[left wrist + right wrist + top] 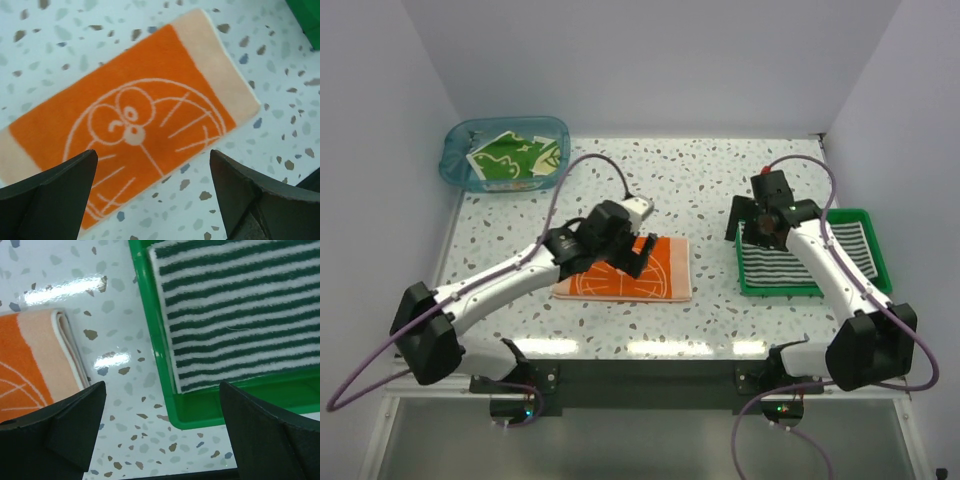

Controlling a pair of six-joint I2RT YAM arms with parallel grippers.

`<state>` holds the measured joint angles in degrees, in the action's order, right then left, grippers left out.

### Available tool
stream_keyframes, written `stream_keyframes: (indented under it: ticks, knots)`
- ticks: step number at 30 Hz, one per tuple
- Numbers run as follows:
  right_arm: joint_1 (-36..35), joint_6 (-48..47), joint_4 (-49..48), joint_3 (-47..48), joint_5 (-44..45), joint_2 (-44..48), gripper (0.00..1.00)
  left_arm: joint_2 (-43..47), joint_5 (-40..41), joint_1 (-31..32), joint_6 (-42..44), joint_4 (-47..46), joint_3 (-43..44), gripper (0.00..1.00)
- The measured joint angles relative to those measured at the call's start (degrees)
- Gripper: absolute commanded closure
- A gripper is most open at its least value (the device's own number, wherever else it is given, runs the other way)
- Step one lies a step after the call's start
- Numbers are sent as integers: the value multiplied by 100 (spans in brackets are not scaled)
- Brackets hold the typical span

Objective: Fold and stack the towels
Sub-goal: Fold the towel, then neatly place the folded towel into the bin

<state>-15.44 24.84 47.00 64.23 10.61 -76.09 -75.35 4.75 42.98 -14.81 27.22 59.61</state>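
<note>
The orange towel (655, 272) with the white cartoon face lies folded flat on the table, and the left wrist view shows it as an orange towel (130, 115) with pale end bands. My left gripper (632, 256) hovers over its middle, open and holding nothing (154, 165). The green-and-white striped towel (840, 250) lies folded in the green tray (775, 291). My right gripper (752, 228) hangs open over the tray's left edge, empty (162, 400), with the striped towel (235, 315) to one side and the orange towel's folded edge (60, 340) to the other. The green patterned towel (510, 158) sits in a blue bin.
The translucent blue bin (460, 135) stands at the back left corner. The green tray's rim (160, 365) rises from the speckled table between the two towels. A corner of the green tray (307, 15) shows in the left wrist view. White walls close the back and sides.
</note>
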Motion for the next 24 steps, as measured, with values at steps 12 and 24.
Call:
stream_keyframes:
  ticks: [12,24]
  knots:
    - [914,-201,243,-444,-96,527,1,-2221,494,2323,1104,-247,944,24]
    - [979,-197,299,-1029,-420,929,1,-3344,870,2546,1714,-409,1414,31]
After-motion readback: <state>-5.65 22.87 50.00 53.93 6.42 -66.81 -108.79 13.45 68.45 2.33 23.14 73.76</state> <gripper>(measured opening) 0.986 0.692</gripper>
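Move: The folded orange towel's near right corner lies about 15 cm to the left hand's right, 5 cm back towards the base and some 15 cm below. The towel's middle is almost under that hand, about 3 cm ahead, 2 cm left and equally low; the green tray's middle is roughly 44 cm right and 7 cm ahead. From the right hand the corner lies about 13 cm left, 9 cm back and 13 cm below. Sweeping right about 15 cm, the left hand drops some 12 cm and draws back towards the base to reach the folded towel's near right corner, turning clockwise and raising its left side as its wide-open fingers close by about a third. Meanwhile the empty right hand clears away towards the tray, first right, then back and slightly down, staying wide open. ##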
